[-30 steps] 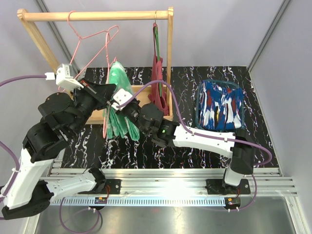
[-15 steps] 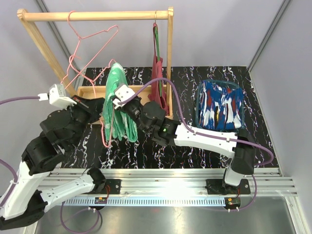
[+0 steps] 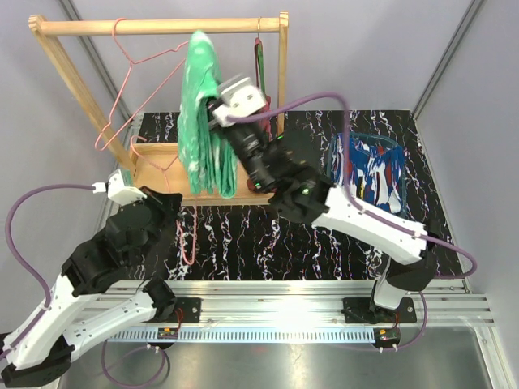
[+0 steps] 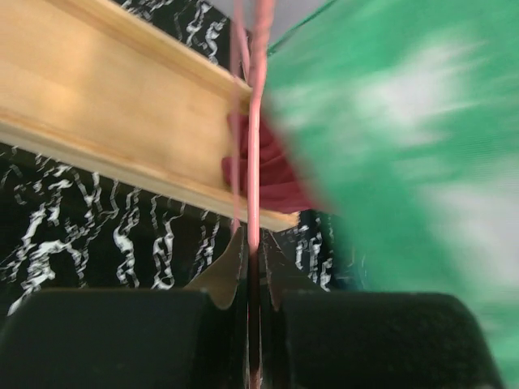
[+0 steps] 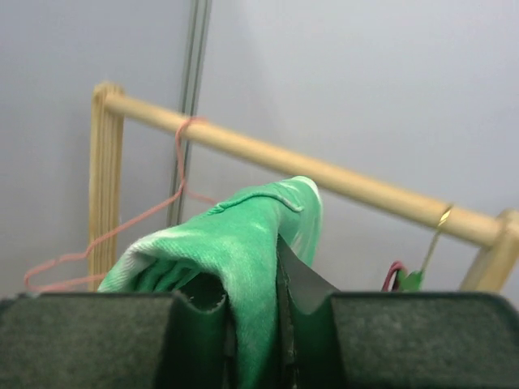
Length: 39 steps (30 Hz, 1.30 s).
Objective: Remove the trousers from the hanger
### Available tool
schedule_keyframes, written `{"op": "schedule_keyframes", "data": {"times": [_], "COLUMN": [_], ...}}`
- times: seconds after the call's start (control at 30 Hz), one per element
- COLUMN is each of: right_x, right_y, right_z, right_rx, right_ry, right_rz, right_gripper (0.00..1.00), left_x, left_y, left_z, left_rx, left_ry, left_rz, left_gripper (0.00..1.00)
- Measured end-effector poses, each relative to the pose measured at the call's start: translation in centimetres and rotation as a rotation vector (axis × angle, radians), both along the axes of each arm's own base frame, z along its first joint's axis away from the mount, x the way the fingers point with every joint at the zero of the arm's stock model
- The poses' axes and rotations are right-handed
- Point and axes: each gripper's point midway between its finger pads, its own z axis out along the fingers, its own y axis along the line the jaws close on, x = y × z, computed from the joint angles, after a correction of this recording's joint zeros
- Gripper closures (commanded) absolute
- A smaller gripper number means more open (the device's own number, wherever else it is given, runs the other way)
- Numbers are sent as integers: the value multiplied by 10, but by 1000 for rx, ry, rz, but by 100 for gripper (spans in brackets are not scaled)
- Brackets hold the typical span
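The green trousers [image 3: 203,121], mottled white, hang in a long fold from my right gripper [image 3: 214,109], raised near the rack's top rod. In the right wrist view my right gripper [image 5: 251,285] is shut on a fold of the green trousers [image 5: 235,243]. My left gripper [image 3: 169,203] sits low by the rack's base. It is shut on the wire of the pink hanger [image 4: 254,162], whose hook is off the rod [image 3: 118,29]. The blue trousers [image 3: 369,174] lie folded on the table at the right.
The wooden rack [image 3: 162,26] stands at the back left with its base beam [image 4: 113,121] close to my left gripper. A red and green hanger [image 3: 259,73] hangs by the rack's right post. The table has a black marbled top [image 3: 268,243].
My right gripper closed on the green trousers and lifted them up and back, from low on the hanger to the rod's height. The left arm drew the pink hanger down and nearer.
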Motion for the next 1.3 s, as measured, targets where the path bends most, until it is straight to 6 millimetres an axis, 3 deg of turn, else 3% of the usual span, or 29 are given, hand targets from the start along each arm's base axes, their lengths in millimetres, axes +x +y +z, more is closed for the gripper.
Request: {"op": "schedule_keyframes", "data": {"times": [0.17,0.3,0.4,0.5,0.67,0.9,1.1,1.3], "right_x": [-17,-28,-31,-25,1,30,41,37], "right_y": [-60,-130,-178,-222,-290,-367,-403,-425], "right_z": [90,144,160,155,109,-8,-119,-192], "right_rx": [140,226,256,231,125,-48,-213,-337], "right_ry": [-61,-89,-94,-69,11,159,293,380], "right_rz": [-38,-151,-265,-411,-698,-1028,-1217,-1322], "right_gripper": [100,100,100,100,100,100,100,100], "left_x": [-3,-4,-3,-2,3,6,6,6], "left_y": [4,8,9,9,7,7,8,9], "left_z": [-23,-33,-40,-46,-51,-51,-49,-57], "left_rx": [30,70,125,192,284,362,395,416], "left_ry": [50,66,68,77,84,70,52,50], "left_rz": [9,19,7,-9,-35,-64,-78,-84], "left_gripper": [100,100,100,100,100,100,100,100]}}
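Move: The right hand holds the freed green trousers high up, and the tub they are going to lies about 37 cm to its right, 11 cm farther out and some 51 cm below. The blue trousers lie in that tub, at nearly the same place; the red garment hangs on the rack roughly 8 cm to this hand's right, 10 cm ahead and 25 cm down. From the left hand the tub is about 48 cm to the right, 18 cm ahead and 28 cm lower. Keeping its pinch on the green trousers, the right hand swings some 40 cm to the right, away from the rack and towards the tub, first rising about 16 cm and then sinking about 35 cm from that height, while the wrist turns some 75 degrees clockwise and the raised fingers come nearly level, pointing forward and right. The left hand keeps the empty pink hanger shut in its fingers, sinks about 5 cm and rolls so that its left side rises some 25 degrees. ##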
